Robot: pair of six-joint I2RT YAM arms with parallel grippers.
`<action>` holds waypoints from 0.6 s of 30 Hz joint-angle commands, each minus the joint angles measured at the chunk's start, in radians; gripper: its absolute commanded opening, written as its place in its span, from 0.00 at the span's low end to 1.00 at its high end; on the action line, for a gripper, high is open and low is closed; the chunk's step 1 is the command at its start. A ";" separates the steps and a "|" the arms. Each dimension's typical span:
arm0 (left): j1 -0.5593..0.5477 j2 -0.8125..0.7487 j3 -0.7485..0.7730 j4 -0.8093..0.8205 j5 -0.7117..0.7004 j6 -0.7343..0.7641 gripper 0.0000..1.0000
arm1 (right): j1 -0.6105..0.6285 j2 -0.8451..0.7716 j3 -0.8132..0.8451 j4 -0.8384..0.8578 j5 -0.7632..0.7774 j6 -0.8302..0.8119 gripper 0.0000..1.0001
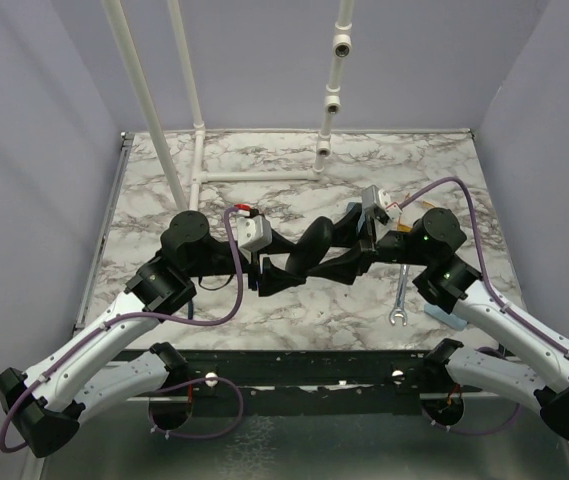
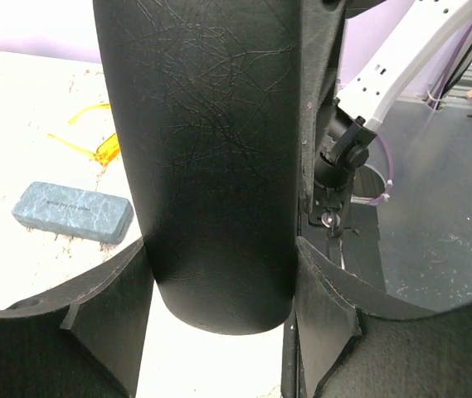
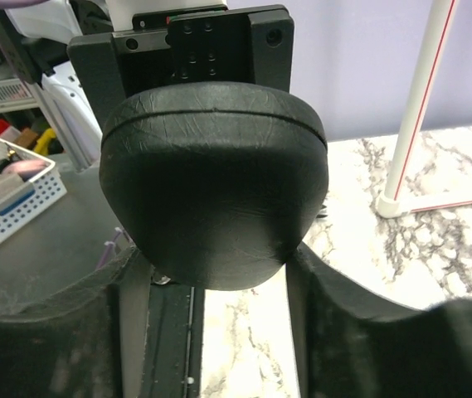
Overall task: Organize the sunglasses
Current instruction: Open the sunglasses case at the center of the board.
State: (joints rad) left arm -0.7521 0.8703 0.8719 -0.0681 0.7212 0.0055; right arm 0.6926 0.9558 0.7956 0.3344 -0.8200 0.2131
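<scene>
A black oval case (image 1: 314,252) hangs over the middle of the marble table, held end to end by both arms. My left gripper (image 1: 262,272) is shut on its left end; in the left wrist view the case (image 2: 211,166) fills the gap between the fingers (image 2: 327,307). My right gripper (image 1: 366,248) grips the other end, whose rounded tip (image 3: 215,182) sits between its fingers (image 3: 310,282). The yellow-orange sunglasses (image 2: 94,145) lie on the table, unfolded, beyond a blue-grey oblong case (image 2: 71,211).
A white pipe frame (image 1: 199,175) stands at the back of the table, one post (image 3: 418,108) near the right wrist. A thin metal piece like a spanner (image 1: 401,300) lies by the right arm. A white basket (image 3: 12,199) sits off the table.
</scene>
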 commanded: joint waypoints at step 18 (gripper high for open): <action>0.024 -0.032 0.094 -0.048 -0.052 0.062 0.99 | 0.001 -0.002 0.002 -0.093 0.043 -0.069 0.01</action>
State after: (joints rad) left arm -0.7372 0.8379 0.9157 -0.1154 0.6876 0.0731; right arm 0.6937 0.9539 0.7956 0.2390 -0.7887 0.1566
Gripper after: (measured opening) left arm 0.987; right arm 0.590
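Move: Between the two grippers hangs the closed black sunglasses case, its middle about 3 cm to the left hand's right, 2 cm ahead and 4 cm above. From the right hand it is some 2 cm left and 2 cm up, level fore and aft. From that hand, both some 31 cm below, the blue-grey case lies about 24 cm ahead and 8 cm right, the wrench 4 cm ahead and 19 cm right. Letting go of the sunglasses case, the left fingers spread from their grip to nearly wide open, then that hand eases up about 2 cm and 1 cm left, away from the case. The right hand keeps its pinch and sinks about 2 cm, its wrist turning only slightly. ##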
